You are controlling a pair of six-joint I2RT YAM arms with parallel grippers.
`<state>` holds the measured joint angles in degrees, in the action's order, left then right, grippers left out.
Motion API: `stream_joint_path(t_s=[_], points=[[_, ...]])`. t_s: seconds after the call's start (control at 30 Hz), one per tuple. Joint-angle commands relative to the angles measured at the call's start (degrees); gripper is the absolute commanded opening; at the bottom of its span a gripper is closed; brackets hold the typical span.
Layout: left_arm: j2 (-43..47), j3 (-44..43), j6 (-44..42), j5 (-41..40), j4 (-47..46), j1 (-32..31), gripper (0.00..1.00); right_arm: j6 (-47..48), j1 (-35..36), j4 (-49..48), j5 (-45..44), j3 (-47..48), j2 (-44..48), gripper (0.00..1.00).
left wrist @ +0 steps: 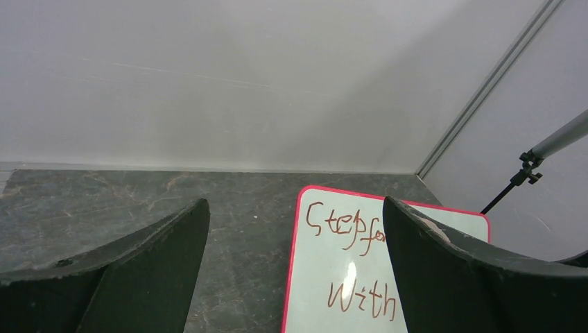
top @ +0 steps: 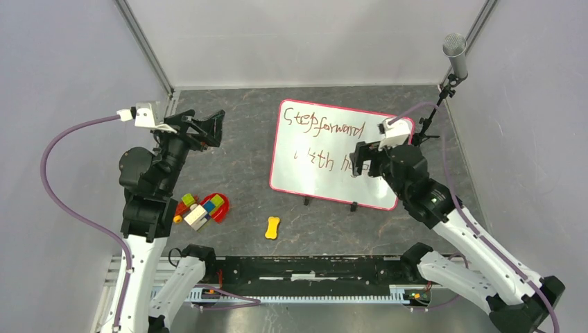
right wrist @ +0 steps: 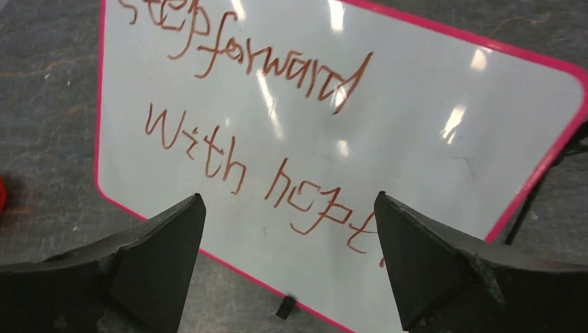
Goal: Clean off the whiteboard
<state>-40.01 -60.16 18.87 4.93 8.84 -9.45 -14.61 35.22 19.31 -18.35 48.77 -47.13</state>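
Observation:
The whiteboard [top: 312,149] lies on the dark table right of centre, white with a red-pink frame and two small black feet at its near edge. Brown handwriting covers it, reading "Step forward" and "With hope" [right wrist: 388,125]. My right gripper [top: 362,163] hovers over the board's right half, open, with nothing between its fingers [right wrist: 288,195]. My left gripper [top: 211,128] is raised left of the board, clear of it, also open and empty [left wrist: 295,201]. Its view shows the board's left part [left wrist: 347,277]. A yellow eraser is visible.
A pile of coloured toy bricks [top: 201,208] and the yellow bone-shaped eraser [top: 272,227] lie near the front. A microphone on a stand [top: 455,55] rises at the back right corner. Grey walls enclose the table on three sides.

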Motion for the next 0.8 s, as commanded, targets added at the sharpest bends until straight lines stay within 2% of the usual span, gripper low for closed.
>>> stream_joint_path(t_s=[0.0,0.27,0.43,0.6,0.77], points=[[-0.1,-0.8,0.8,1.1,-2.4,0.2,1.0,-1.7,4.1,-2.1,3.4,1.3,-2.6,0.98],[-0.7,-0.7,1.1,1.8,-2.6,0.2,1.0,1.4,6.3,-6.1,5.9,-1.4,-0.4,0.98],[-1.3,-0.1,1.4,3.6,-1.6,0.2,1.0,-2.3,10.0,-5.8,7.4,-1.1,-3.8,0.98],[-1.7,0.0,-0.3,2.4,0.3,0.2,1.0,-17.7,21.5,-5.8,-1.2,-1.1,-11.9,0.98],[-1.3,-0.2,-0.8,-0.2,1.4,0.2,1.0,-43.6,33.2,0.4,-12.5,2.7,-22.4,0.98]])
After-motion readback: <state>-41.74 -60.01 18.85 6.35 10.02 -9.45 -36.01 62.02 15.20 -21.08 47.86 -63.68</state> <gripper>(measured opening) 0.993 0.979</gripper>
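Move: The yellow eraser lies about 24 cm to the left of the right hand, some 7 cm nearer the bases and roughly 25 cm below. The whiteboard's middle is about 17 cm ahead of that hand and 2 cm to its left, also some 26 cm down; the toy blocks stand about 22 cm left of the eraser and 5 cm farther out. From the left hand, the eraser is some 18 cm right, 6 cm back and 42 cm below. The yellow eraser is what the empty right hand heads for: it sweeps left about 15 cm while drawing back and sinking roughly half as much each, away from the whiteboard. It starts, nearly stalls, then speeds up; late on the fingers tip well downward, and the hand turns some 15 degrees counter-clockwise, fingers staying wide open and touching nothing. ##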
